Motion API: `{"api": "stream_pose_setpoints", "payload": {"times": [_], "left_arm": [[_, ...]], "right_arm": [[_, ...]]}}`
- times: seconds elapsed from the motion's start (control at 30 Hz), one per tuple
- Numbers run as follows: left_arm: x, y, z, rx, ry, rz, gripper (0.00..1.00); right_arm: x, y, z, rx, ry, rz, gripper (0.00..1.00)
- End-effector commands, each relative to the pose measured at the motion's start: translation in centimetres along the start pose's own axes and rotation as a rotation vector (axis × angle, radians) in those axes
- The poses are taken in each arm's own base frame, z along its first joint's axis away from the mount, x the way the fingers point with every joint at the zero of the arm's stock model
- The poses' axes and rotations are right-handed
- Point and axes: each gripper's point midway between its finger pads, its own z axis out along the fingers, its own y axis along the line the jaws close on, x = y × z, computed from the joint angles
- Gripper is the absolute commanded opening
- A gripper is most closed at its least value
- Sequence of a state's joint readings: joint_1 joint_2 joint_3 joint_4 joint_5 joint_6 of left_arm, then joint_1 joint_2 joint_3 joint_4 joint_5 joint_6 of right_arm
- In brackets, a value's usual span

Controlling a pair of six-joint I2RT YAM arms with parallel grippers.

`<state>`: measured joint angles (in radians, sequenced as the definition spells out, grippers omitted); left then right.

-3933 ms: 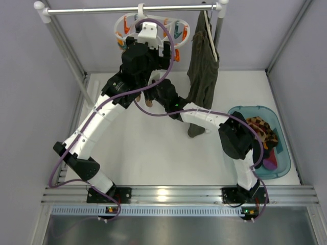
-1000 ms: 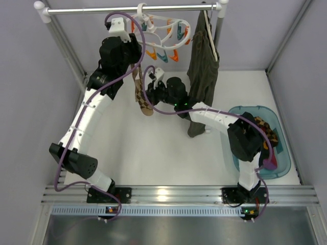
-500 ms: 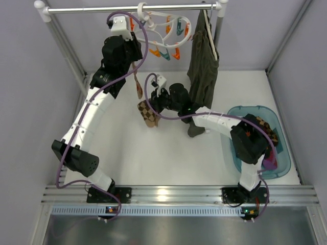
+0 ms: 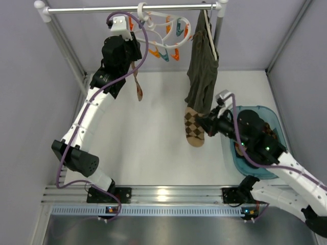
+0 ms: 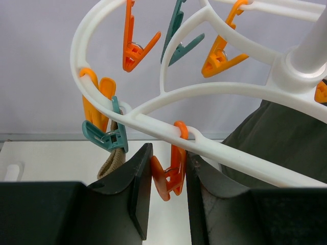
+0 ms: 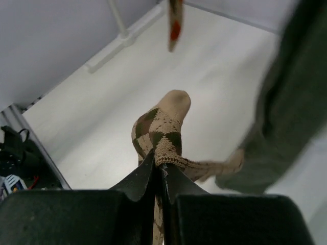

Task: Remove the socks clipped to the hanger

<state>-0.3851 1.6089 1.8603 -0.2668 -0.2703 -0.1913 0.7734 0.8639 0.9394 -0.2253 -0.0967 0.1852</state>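
Observation:
The white hanger (image 4: 164,26) hangs from the rail, with orange and teal clips under it. My left gripper (image 4: 137,50) is up at the hanger (image 5: 153,125), shut on an orange clip (image 5: 171,176) that holds nothing. Beside it a teal clip (image 5: 106,140) holds a tan sock (image 5: 112,164), seen dangling as a brown sock (image 4: 138,86) from above. My right gripper (image 4: 204,124) is shut on a tan-and-brown argyle sock (image 4: 193,130), which hangs free of the hanger just in front of the olive garment. The argyle sock (image 6: 162,130) is pinched in the right gripper (image 6: 161,164).
A long olive-green garment (image 4: 202,66) hangs from the rail (image 4: 102,9) right of the hanger and fills the right side (image 6: 291,102) of the right wrist view. A teal basin (image 4: 258,108) with socks in it sits at the right, partly under the right arm. Rack posts stand at the back.
The argyle sock has come off the hanger, and my right arm has carried it right, toward the basin. My left gripper has narrowed onto the orange clip and stayed there.

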Motion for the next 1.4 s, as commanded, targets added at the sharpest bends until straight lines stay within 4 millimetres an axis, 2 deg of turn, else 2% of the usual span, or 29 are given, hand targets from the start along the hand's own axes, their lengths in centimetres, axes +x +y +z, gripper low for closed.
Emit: {"api": "stream_pose_setpoints", "payload": {"times": [0.0, 0.13, 0.17, 0.2, 0.33, 0.43, 0.47, 0.5, 0.6, 0.63, 0.67, 0.7, 0.73, 0.83, 0.87, 0.9, 0.93, 0.97, 1.03, 1.07, 1.1, 1.13, 1.17, 1.2, 1.23, 1.27, 1.3, 1.33, 1.37], "left_arm": [[-2.2, -0.3, -0.7, 0.01, -0.066, -0.022, 0.17], [-2.3, -0.5, -0.8, 0.015, -0.066, -0.033, 0.18], [-2.2, -0.5, -0.9, 0.015, -0.065, -0.033, 0.18], [-2.2, -0.7, -0.9, 0.016, -0.065, -0.035, 0.18], [-1.9, -0.7, -1.0, 0.011, -0.06, -0.029, 0.18], [-2.1, -0.5, -1.3, 0.004, -0.065, -0.027, 0.18], [-2.3, -0.5, -1.4, 0.001, -0.069, -0.025, 0.18], [-2.3, -0.4, -1.7, 0.002, -0.07, -0.026, 0.18], [-2.5, -0.2, -2.1, -0.006, -0.074, -0.019, 0.19], [-2.8, -0.1, -2.3, -0.005, -0.08, -0.02, 0.19], [-2.8, -0.1, -2.4, -0.006, -0.08, -0.018, 0.2], [-2.9, -0.1, -2.4, -0.005, -0.082, -0.019, 0.2], [-3.0, -0.3, -2.4, 0.001, -0.084, -0.019, 0.2], [-2.9, -0.4, -2.3, 0.006, -0.081, -0.019, 0.2], [-2.8, -0.5, -2.3, 0.011, -0.079, -0.02, 0.2], [-2.7, -0.5, -2.2, 0.01, -0.076, -0.02, 0.2], [-2.6, -0.6, -2.2, 0.013, -0.075, -0.022, 0.2], [-2.5, -0.6, -2.1, 0.013, -0.073, -0.021, 0.2], [-2.3, -0.8, -1.9, 0.018, -0.067, -0.021, 0.2], [-2.3, -0.9, -1.9, 0.023, -0.068, -0.024, 0.2], [-2.3, -1.0, -1.8, 0.024, -0.067, -0.026, 0.2], [-2.4, -1.1, -1.8, 0.032, -0.067, -0.027, 0.2], [-2.3, -1.3, -1.7, 0.037, -0.066, -0.029, 0.2], [-2.5, -1.4, -1.7, 0.039, -0.069, -0.031, 0.2], [-2.4, -1.6, -1.6, 0.047, -0.068, -0.034, 0.2], [-2.4, -1.7, -1.6, 0.051, -0.067, -0.036, 0.2], [-2.5, -1.9, -1.6, 0.053, -0.069, -0.036, 0.2], [-2.3, -2.0, -1.4, 0.052, -0.065, -0.035, 0.2], [-2.3, -2.1, -1.4, 0.055, -0.064, -0.037, 0.2]], "right_arm": [[7.5, -6.5, -5.4, 0.38, 0.253, 0.092, 0.0], [7.7, -10.0, -10.9, 0.656, 0.247, 0.167, 0.0], [7.4, -11.7, -12.6, 0.79, 0.222, 0.167, 0.0], [7.4, -11.9, -13.5, 0.819, 0.216, 0.175, 0.0], [6.0, -13.8, -15.0, 0.967, 0.196, 0.182, 0.0], [5.6, -16.8, -15.6, 1.118, 0.253, 0.157, 0.0], [6.2, -17.7, -15.2, 1.148, 0.308, 0.163, 0.0], [6.2, -19.0, -16.1, 1.203, 0.32, 0.182, 0.0], [6.8, -20.8, -15.9, 1.234, 0.331, 0.217, 0.01], [7.3, -21.7, -16.6, 1.268, 0.343, 0.24, 0.05], [7.9, -21.6, -15.9, 1.227, 0.365, 0.262, 0.12], [8.5, -21.8, -15.6, 1.213, 0.394, 0.272, 0.49], [8.8, -21.7, -15.4, 1.199, 0.408, 0.28, 0.62], [8.8, -21.2, -14.9, 1.145, 0.403, 0.278, 0.79], [8.5, -21.2, -15.1, 1.151, 0.391, 0.269, 0.93], [7.8, -21.0, -15.2, 1.141, 0.367, 0.259, 0.94], [6.6, -20.6, -15.1, 1.117, 0.339, 0.25, 0.95], [6.1, -19.3, -13.7, 1.005, 0.319, 0.273, 0.95], [3.3, -15.9, -10.6, 0.737, 0.183, 0.291, 0.96], [1.6, -10.8, -8.4, 0.428, 0.111, 0.32, 0.96], [0.6, -8.1, -7.6, 0.268, 0.05, 0.339, 0.97], [-1.6, -5.5, -5.7, 0.086, -0.091, 0.384, 0.96], [-2.2, -3.1, -5.5, -0.034, -0.122, 0.401, 0.97], [-2.6, -2.1, -5.0, -0.071, -0.146, 0.387, 0.98], [-2.6, 1.1, -4.4, -0.151, -0.111, 0.351, 0.99], [-2.9, 1.0, -3.6, -0.088, -0.116, 0.327, 0.99], [-2.0, 2.0, -1.8, -0.094, -0.059, 0.274, 0.99], [-2.7, 5.7, -1.4, -0.178, -0.04, 0.238, 0.99], [-2.9, 5.9, -0.3, -0.143, -0.041, 0.218, 1.0]]}}
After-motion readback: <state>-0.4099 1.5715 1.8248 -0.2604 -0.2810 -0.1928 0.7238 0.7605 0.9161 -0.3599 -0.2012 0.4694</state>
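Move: The checkered sock already hangs pinched in the right fingers, and the teal bin it is taken to lies about 30 cm to that hand's right, some 6 cm farther out and 27 cm below. The green trousers hang about 22 cm straight ahead of the hand, and the white hanger some 26 cm ahead, 14 cm left and 20 cm higher. From the left hand, the bin is roughly 55 cm right, 20 cm back and 40 cm down. The checkered sock is carried fast to the right and down by the right hand, about 26 cm across and 11 cm lower, the wrist swinging clockwise some 65 degrees towards the teal bin. There the fingers open wide and let go of the sock; the emptied hand then sweeps back left and up, unwinding its turn, nearly to where it began, fingers still open. ##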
